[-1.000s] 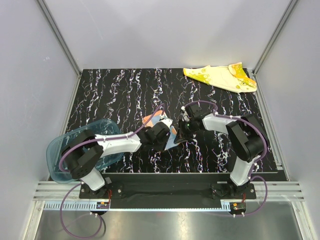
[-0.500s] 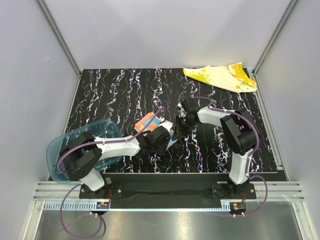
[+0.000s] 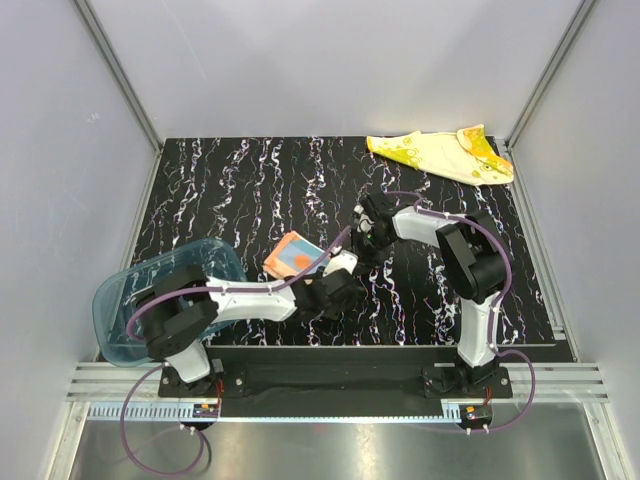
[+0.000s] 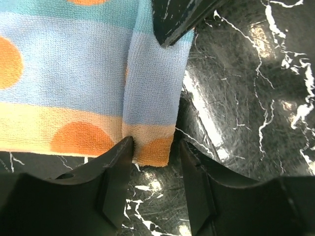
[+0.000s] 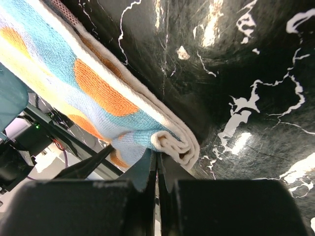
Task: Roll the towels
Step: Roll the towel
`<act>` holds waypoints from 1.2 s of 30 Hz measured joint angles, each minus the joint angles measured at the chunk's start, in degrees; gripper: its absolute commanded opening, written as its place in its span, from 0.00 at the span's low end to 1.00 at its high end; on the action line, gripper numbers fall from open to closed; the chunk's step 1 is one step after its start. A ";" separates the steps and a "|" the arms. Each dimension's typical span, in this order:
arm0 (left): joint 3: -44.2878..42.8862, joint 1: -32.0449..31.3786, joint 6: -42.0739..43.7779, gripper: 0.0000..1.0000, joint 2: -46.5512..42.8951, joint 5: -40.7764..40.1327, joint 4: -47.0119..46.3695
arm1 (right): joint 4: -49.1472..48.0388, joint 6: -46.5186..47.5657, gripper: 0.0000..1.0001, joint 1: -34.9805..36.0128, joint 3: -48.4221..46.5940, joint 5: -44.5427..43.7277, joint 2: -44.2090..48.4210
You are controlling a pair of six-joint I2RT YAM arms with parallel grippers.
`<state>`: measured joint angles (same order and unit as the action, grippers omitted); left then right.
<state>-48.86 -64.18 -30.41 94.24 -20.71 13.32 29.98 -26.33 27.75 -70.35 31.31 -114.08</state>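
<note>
The orange-pink towel [image 3: 292,256] lies mid-table with pale blue bands and orange dots. Its near edge is turned into a narrow roll [image 4: 153,88]. My left gripper [image 4: 156,147] is open around the roll's end. One fingertip [image 4: 125,147] touches the cloth and the other stands clear of it. From above, the left gripper [image 3: 338,272] sits just right of the towel. My right gripper [image 5: 157,157] is shut, tips against the roll's other end [image 5: 177,145], with no cloth seen between them. The yellow towel [image 3: 440,155] lies unrolled at the far right corner.
A translucent teal tray [image 3: 135,305] hangs over the table's near left edge beside the left arm's base. The right arm [image 3: 470,260] arches over the right half of the black marbled table [image 3: 230,190]. Grey walls close in three sides.
My left gripper's jaws have opened wider and the arm has shifted slightly nearer. The towel now lies flatter, orange side up. My right gripper has drawn back a little, still shut.
</note>
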 measured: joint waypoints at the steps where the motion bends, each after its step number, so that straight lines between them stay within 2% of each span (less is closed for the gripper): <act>1: -0.61 -0.63 -0.28 0.45 0.61 -1.20 0.57 | 0.22 0.13 0.03 -0.07 -0.20 0.09 -0.13; 5: -3.50 -3.32 -1.64 0.36 3.52 -6.78 3.89 | 1.38 0.87 0.04 -0.39 -1.14 0.33 -0.70; 10: -5.79 -5.92 -3.28 0.14 6.16 -12.59 6.62 | 3.15 1.92 0.04 -1.18 -2.19 0.31 -1.25; 13: -6.64 -6.86 -4.15 0.05 7.32 -14.91 8.07 | 4.22 2.71 0.04 -2.05 -2.40 -0.11 -1.33; 19: -6.86 -7.21 -4.26 0.00 7.15 -15.06 8.02 | 5.92 3.61 0.08 -3.91 -2.40 -1.66 -1.29; 23: -5.92 -7.17 -4.00 0.00 4.92 -10.25 8.02 | 6.73 4.59 0.18 -5.42 -2.40 -4.66 -0.28; 24: -5.44 -7.17 -4.00 0.00 3.98 -8.26 8.02 | 6.95 4.92 0.26 -6.01 -2.40 -6.05 0.26; 25: -5.07 -7.17 -4.02 0.00 3.28 -6.58 7.93 | 7.26 5.09 0.29 -6.71 -2.40 -7.39 0.87; 30: -2.14 -7.04 -5.07 0.00 -0.17 2.99 3.96 | 9.05 5.46 0.35 -9.62 -1.64 -12.37 6.51; 32: -0.83 -6.60 -6.03 0.00 -1.27 6.45 1.90 | 9.64 5.25 0.41 -10.23 -1.01 -13.31 10.05; 36: 3.28 -4.57 -8.87 0.00 -3.58 14.36 -4.74 | 9.75 4.39 0.45 -10.36 1.27 -13.57 16.74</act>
<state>-45.58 -68.75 -39.29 90.65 -6.35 8.58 39.72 -21.93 17.39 -69.08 17.74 -97.34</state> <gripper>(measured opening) 0.126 0.429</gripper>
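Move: The left hand's open fingers already straddle the near end of the orange-and-blue towel's rolled edge, about 1 cm ahead and level with the pads. The flat part's middle lies some 9 cm ahead and 5 cm left, and the roll's far end about 9 cm ahead and 8 cm right. That far end sits at the right hand's shut fingertips, barely 1 cm to their left; from there the near end is roughly 9 cm back and 8 cm left. Staying nearly in place at first, the left hand tilts some 15 degrees and pinches the near end of the roll, then draws back about 7 cm and right 4, tilting the other way and keeping its grip. The right hand slides low to its right off the far end, then lifts about 7 cm, opening and ending some 10 cm right and 4 cm farther out. ##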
